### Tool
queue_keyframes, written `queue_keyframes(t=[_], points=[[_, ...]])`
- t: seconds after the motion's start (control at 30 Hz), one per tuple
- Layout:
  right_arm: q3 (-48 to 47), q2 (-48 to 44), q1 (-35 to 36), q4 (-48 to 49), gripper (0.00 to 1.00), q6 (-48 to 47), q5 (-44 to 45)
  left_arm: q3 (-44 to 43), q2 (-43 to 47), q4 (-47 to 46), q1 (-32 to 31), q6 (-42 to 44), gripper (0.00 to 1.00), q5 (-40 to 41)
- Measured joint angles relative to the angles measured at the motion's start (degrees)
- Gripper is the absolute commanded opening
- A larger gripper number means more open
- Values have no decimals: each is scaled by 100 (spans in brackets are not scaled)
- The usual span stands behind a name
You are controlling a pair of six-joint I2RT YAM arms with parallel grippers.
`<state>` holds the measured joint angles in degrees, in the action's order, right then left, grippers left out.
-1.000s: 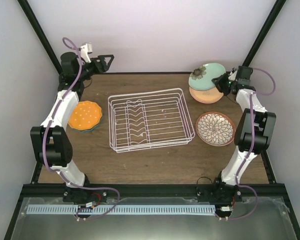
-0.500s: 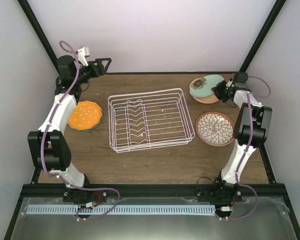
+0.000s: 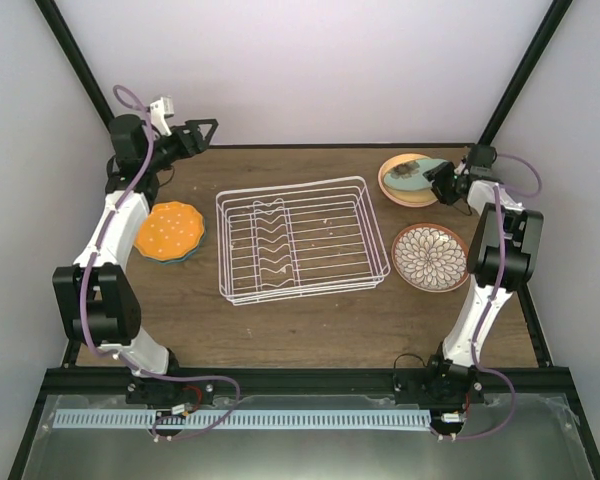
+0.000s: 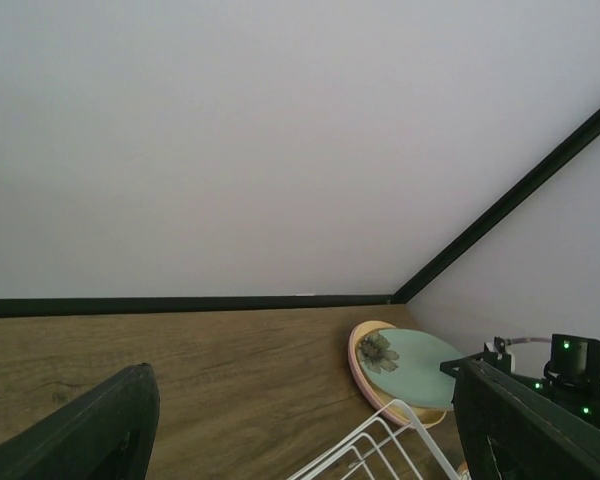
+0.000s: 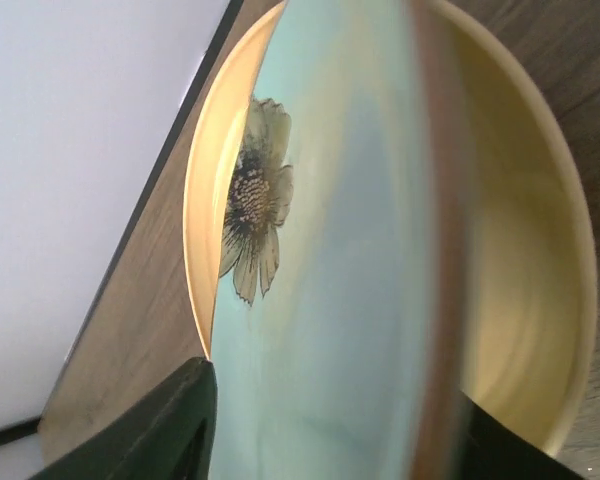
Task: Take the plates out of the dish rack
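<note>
The white wire dish rack (image 3: 300, 240) stands mid-table with no plates in it. At the back right a sage green plate (image 3: 412, 175) with a flower print lies on a pale yellow plate (image 5: 510, 300) and a pink one. My right gripper (image 3: 442, 183) is at that stack's right rim. Its fingers stand apart on either side of the green plate (image 5: 330, 250), which is blurred and loose between them. A brown-floral plate (image 3: 430, 257) lies flat at the right. The scalloped orange plate (image 3: 170, 230) rests on a teal one at the left. My left gripper (image 3: 202, 130) hangs open and empty at the back left.
Black frame posts rise at both back corners, and the back wall is close behind the stack. The left wrist view looks across the table to the rack's corner (image 4: 380, 450) and the green plate (image 4: 415, 365).
The right gripper lowered the tilted green plate onto the back-right stack and its fingers parted. The left arm drifted slightly left.
</note>
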<state>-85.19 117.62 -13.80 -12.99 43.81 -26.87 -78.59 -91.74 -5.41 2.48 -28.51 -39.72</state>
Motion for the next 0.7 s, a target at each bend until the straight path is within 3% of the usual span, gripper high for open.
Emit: queue_keyframes(t=[0.23, 0.53, 0.7], points=[[-577, 367, 2, -507, 66, -164, 138, 39, 9, -11, 31, -9, 82, -37], [-1941, 826, 70, -2046, 77, -756, 772, 120, 9, -63, 44, -76, 82, -79], [-2197, 835, 133, -2533, 84, -999, 1008, 122, 9, -92, 44, -87, 82, -111]])
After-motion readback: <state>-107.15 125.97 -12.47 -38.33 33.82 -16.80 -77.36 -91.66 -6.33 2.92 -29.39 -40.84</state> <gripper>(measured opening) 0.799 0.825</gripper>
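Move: The right hand, its fingers already parting at the green plate's near-right rim, has the beige plate on which the green one is to lie about 5 cm ahead, 6 cm to its left and 7 cm below; the tilted green plate's middle is about as far ahead and left, but only 4 cm down. The patterned plate lies some 14 cm back, 1 cm left; the rack 31 cm left, 10 cm back. From the left hand the beige plate is roughly 43 cm right, 8 cm ahead, 33 cm down. The right fingers let go of the green plate's rim over the beige plate, going on from under half open to nearly wide. Meanwhile the hand eases about 2 cm to the right and 1 cm forward, dipping a centimetre and coming back up, while the wrist tips its fingers down and rolls its left side lower, each by some 10 degrees. ##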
